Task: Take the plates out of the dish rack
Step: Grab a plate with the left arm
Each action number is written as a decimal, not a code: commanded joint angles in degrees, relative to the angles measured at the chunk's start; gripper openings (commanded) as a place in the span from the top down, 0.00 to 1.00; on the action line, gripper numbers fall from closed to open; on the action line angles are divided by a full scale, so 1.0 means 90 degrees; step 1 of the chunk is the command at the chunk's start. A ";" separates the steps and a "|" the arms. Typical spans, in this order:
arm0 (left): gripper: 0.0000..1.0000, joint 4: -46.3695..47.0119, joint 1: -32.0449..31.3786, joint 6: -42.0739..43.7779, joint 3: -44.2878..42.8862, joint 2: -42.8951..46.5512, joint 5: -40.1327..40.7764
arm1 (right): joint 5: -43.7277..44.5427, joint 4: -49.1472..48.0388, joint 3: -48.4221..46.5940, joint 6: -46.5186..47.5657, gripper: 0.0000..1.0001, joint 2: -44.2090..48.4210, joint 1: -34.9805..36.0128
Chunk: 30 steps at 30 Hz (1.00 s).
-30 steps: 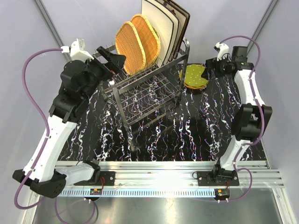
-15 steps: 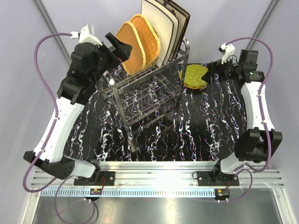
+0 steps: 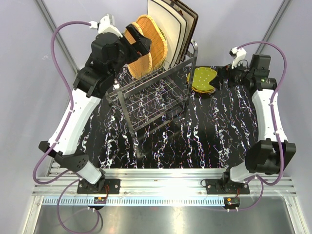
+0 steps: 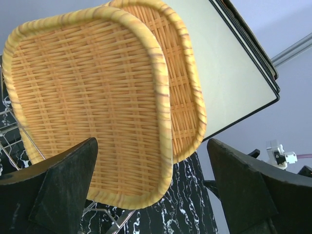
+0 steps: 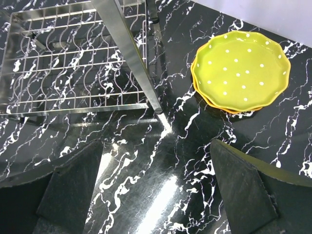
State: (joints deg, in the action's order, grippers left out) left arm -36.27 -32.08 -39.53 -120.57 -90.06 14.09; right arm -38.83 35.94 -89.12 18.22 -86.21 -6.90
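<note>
The dish rack point(image 3: 151, 97) stands mid-table, and its top tier holds two upright wicker plates point(image 3: 148, 44) with large cream square plates point(image 3: 170, 27) behind them. My left gripper point(image 3: 140, 40) is open at the front wicker plate point(image 4: 87, 112), whose edge lies between my fingers point(image 4: 58, 187) without touching them. Behind it stand the second wicker plate point(image 4: 185, 92) and a cream plate point(image 4: 234, 68). A green dotted plate point(image 5: 241, 68) rests on an orange one point(image 5: 229, 109) on the table right of the rack point(image 5: 87, 63). My right gripper point(image 5: 156, 195) hangs open and empty over the table near the green plate point(image 3: 202, 79).
The black marbled table point(image 3: 195, 136) lies in front of and to the right of the rack. The rack's lower tier point(image 5: 58, 73) holds nothing. Grey walls close the back and both sides, and a metal rail point(image 3: 165, 178) runs along the near edge.
My left arm has risen and swung right, bringing its open gripper up to the front wicker plate. My right arm has risen a little, its gripper still near the green plate.
</note>
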 commanded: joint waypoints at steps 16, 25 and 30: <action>0.25 -0.0765 -0.1103 0.1813 -0.1856 -0.1311 0.2944 | -0.0432 -0.0585 0.0195 -0.0442 0.00 0.0536 0.0044; 0.45 -0.0589 -0.1260 0.2487 -0.1915 -0.1663 0.3444 | -0.0617 -0.0595 0.0059 -0.0618 0.00 0.0644 0.0053; 0.63 -0.0287 -0.1387 0.2809 -0.1964 -0.1644 0.3600 | -0.0676 -0.0634 0.0039 -0.0735 0.00 0.0712 0.0053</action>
State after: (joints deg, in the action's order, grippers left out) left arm -43.31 -43.59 -17.91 -135.28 -105.21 42.78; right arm -43.07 32.45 -87.48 12.97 -82.35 -6.85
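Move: The nearer wicker plate, the leftmost one standing in the rack, has its middle about 6 cm ahead of the left hand, 3 cm to its left and 9 cm below. The second wicker plate stands just right of it, some 9 cm ahead of the hand, 4 cm to its right and 8 cm down. The big white plates are about 12 cm ahead, 10 cm right and 6 cm down. From the right hand, the nearer wicker plate lies roughly 36 cm left, 3 cm ahead and 10 cm higher. The left fingers come around the near upper rim of the nearer wicker plate, one on each face, narrowing from wide open to under half. The hand first slips right and a little forward, then sinks onto the rim, about 5 cm altogether, rolling some 30 degrees left side up and turning slightly counter-clockwise. The empty right hand eases up, back and left. ##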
